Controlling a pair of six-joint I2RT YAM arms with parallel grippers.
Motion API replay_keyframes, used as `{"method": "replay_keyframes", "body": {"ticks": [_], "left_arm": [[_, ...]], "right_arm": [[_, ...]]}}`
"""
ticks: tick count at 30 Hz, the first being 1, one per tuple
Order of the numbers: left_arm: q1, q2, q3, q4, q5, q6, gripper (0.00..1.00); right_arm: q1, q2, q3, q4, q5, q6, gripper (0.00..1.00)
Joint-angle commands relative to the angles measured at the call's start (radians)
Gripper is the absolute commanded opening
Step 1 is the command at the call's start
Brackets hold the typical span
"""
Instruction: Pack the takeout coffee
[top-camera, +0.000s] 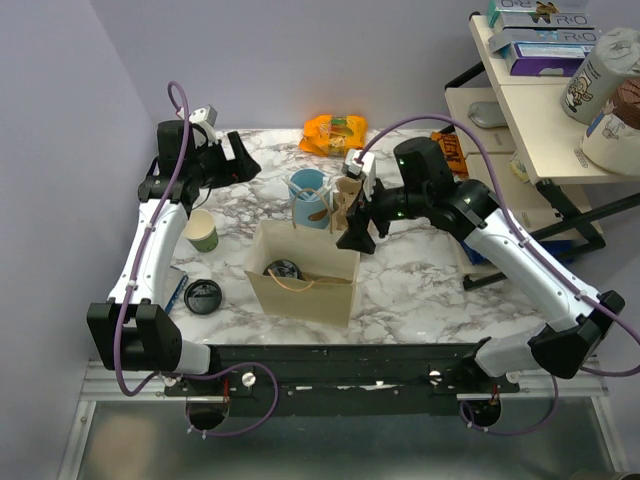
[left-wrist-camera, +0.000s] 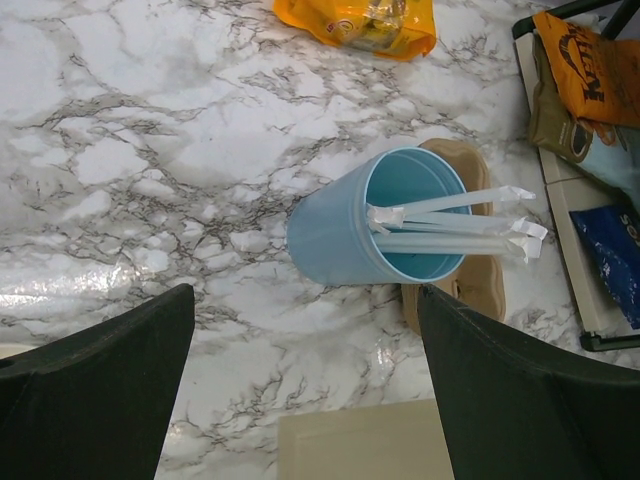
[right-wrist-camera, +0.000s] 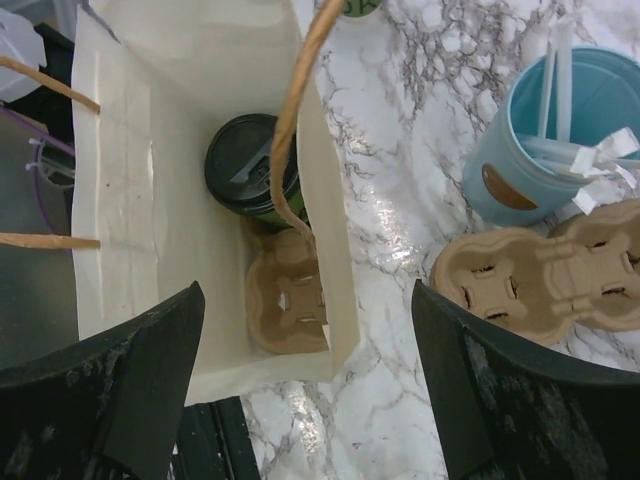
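Note:
The takeout coffee (right-wrist-camera: 250, 170), a green cup with a round black lid, stands in a brown cardboard carrier (right-wrist-camera: 290, 290) at the bottom of the tan paper bag (right-wrist-camera: 190, 110). From above, its lid (top-camera: 283, 269) shows through the bag's (top-camera: 300, 295) open mouth. My right gripper (right-wrist-camera: 310, 400) hangs open over the bag's far right corner (top-camera: 357, 238), holding nothing. My left gripper (top-camera: 240, 160) is open and empty at the back left of the table. In the left wrist view the left gripper (left-wrist-camera: 305, 400) looks down on marble, and the bag's rim (left-wrist-camera: 360, 445) is at the bottom edge.
A light-blue cup (top-camera: 308, 197) with wrapped straws stands behind the bag, against a stack of cardboard carriers (right-wrist-camera: 550, 275). A lidless green-and-white cup (top-camera: 202, 231) and a loose black lid (top-camera: 203, 297) lie left of the bag. An orange snack bag (top-camera: 335, 132) lies at the back.

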Motion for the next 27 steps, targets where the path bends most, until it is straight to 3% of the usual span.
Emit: {"method": "replay_keyframes", "body": {"ticks": [1, 11, 14, 18, 27], "left_arm": [[-0.012, -0.043, -0.029, 0.016, 0.023, -0.004, 0.99], [-0.013, -0.063, -0.078, 0.057, 0.062, -0.019, 0.99], [-0.013, -0.057, -0.080, 0.054, 0.061, -0.018, 0.99], [-0.013, -0.054, -0.080, 0.051, 0.052, -0.013, 0.99], [-0.013, -0.048, -0.083, 0.048, 0.053, -0.016, 0.99]], "right_arm": [[0.035, 0.024, -0.002, -0.021, 0.067, -0.042, 0.91], [0.083, 0.088, 0.025, -0.018, 0.093, -0.117, 0.74], [0.083, 0.100, 0.028, -0.028, 0.083, -0.134, 0.67], [0.083, 0.105, 0.025, -0.040, 0.057, -0.155, 0.50], [0.083, 0.085, 0.034, -0.047, 0.008, -0.171, 0.31]]}}
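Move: The right rim corner of the paper bag's far wall lies under the right hand: neither ahead nor back, about 2 cm left, 4 cm below. The coffee cup inside the bag stands some 12 cm left, 5 cm back and 19 cm below. The blue straw cup is about 12 cm ahead, 7 cm left; the empty cup carrier 11 cm ahead, 3 cm right, both over 20 cm below. From the left hand that corner is some 17 cm back, 20 cm right, 2 cm lower. With one finger inside the bag and one outside, the right hand closes its fingers from nearly wide open to about a third around the far wall at its right end; a firm pinch isn't visible yet. It first sinks about 4 cm and shifts some 2 cm left onto the rim, fingers tipping slightly steeper, then stays there while they go on closing. ##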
